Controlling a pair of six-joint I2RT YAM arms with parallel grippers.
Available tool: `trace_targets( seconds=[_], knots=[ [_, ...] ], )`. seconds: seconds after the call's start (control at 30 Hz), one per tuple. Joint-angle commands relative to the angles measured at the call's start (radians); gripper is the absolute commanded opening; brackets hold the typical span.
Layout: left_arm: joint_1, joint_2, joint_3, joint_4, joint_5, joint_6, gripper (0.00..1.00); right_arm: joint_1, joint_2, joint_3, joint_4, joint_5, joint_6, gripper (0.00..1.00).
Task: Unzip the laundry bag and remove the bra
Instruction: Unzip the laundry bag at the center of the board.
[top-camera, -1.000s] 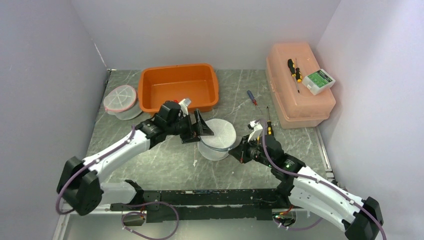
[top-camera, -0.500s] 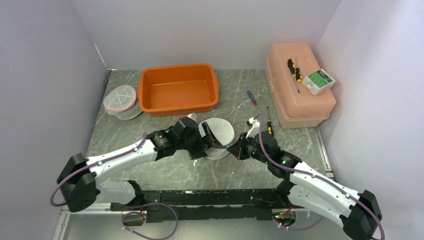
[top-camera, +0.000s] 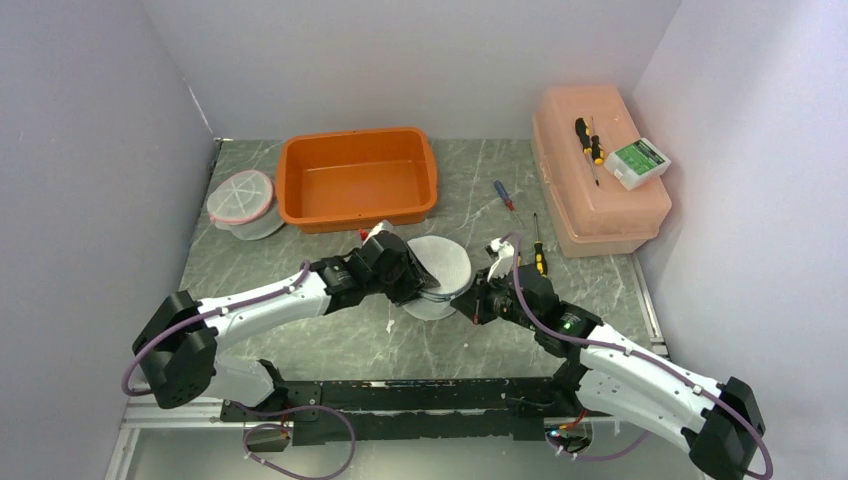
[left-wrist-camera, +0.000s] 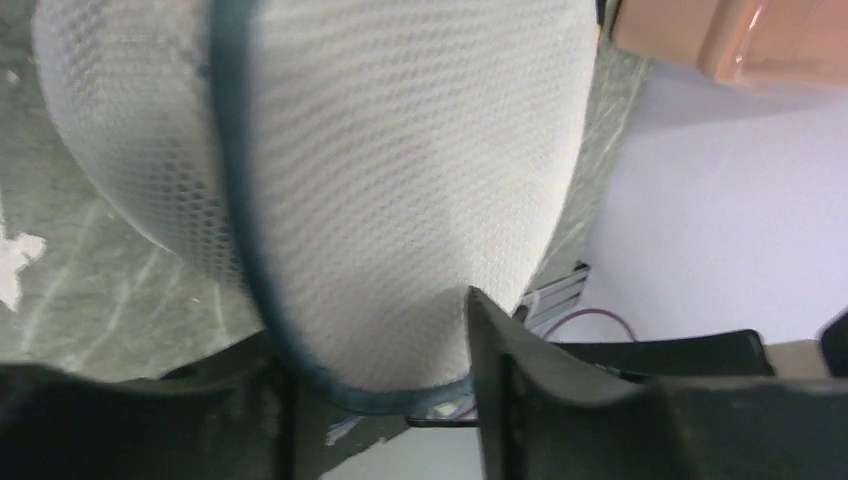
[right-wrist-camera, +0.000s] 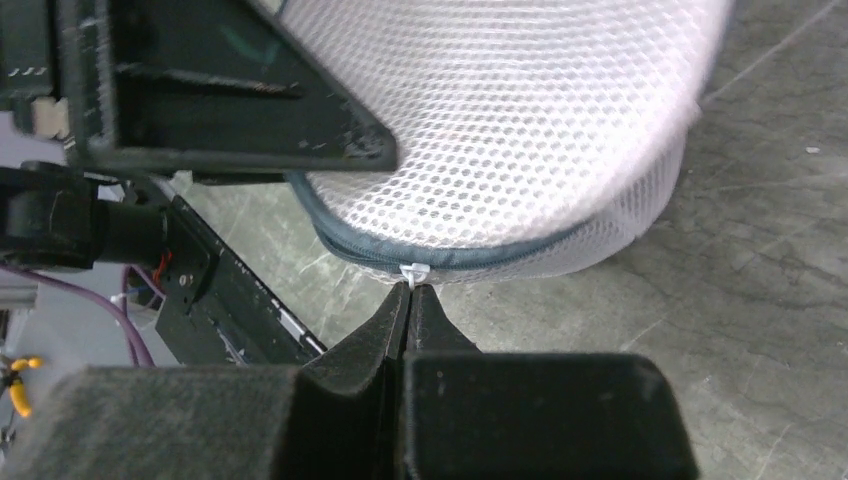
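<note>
The laundry bag (top-camera: 441, 266) is a round white mesh pouch with a grey-blue zipper seam, lying at the table's middle. My left gripper (top-camera: 421, 283) reaches in from the left. In the left wrist view the laundry bag (left-wrist-camera: 400, 180) fills the gap of the left gripper (left-wrist-camera: 380, 330), and both fingers are closing on its sides. My right gripper (top-camera: 470, 303) comes from the right, and its fingertips are shut on the small white zipper pull (right-wrist-camera: 413, 272) at the seam. In the right wrist view the right gripper (right-wrist-camera: 410, 291) sits just below the seam. The bra is hidden.
An orange bin (top-camera: 300, 190) stands behind the bag. A second mesh pouch with pink trim (top-camera: 242, 200) lies at the back left. A salmon box (top-camera: 600, 205) with tools on its lid sits at the right. Two screwdrivers (top-camera: 505, 195) (top-camera: 538, 252) lie near it.
My left gripper came down from the bag's upper left and is closing from wide open onto the bag. The right gripper stayed shut at the zipper and barely moved.
</note>
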Motion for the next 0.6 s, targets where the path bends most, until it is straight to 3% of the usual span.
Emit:
trace_targets(
  seconds=[0.0, 0.13, 0.37, 0.57],
  knots=[
    [0.018, 0.01, 0.039, 0.036, -0.011, 0.032, 0.41, 0.047, 0.0, 0.074, 0.019, 0.02, -0.046, 0.0],
    [0.064, 0.025, 0.057, 0.042, 0.059, 0.089, 0.04, 0.076, 0.011, 0.113, -0.004, 0.065, -0.032, 0.0],
    [0.16, 0.092, 0.098, 0.028, 0.259, 0.202, 0.03, 0.093, 0.038, 0.183, -0.073, 0.16, 0.002, 0.0],
    [0.207, 0.066, 0.076, 0.022, 0.288, 0.238, 0.03, 0.093, 0.018, 0.139, -0.122, 0.212, 0.0, 0.0]
  ],
)
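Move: The zipper edge that the left gripper is about to pinch lies practically between its half-open fingers, about 1 cm ahead and level in height. The zipper pull is some 4 cm to the left hand's right and 1 cm back, already in the shut right fingertips; the laundry bag's middle is 4 cm ahead of the left hand, 2 cm right and 4 cm below. From the right hand the zipper edge is about 4 cm left and 2 cm ahead. The left fingers close from a bit over half open onto the blue zipper edge beside the pull, then carry it about 3 cm forward towards the bag's far side and a touch up, the hand turning slightly clockwise. Meanwhile the right fingers keep their pinch on the zipper pull, easing a little back and to the left first, then lifting it about 2.5 cm and drifting forward again at the end. ##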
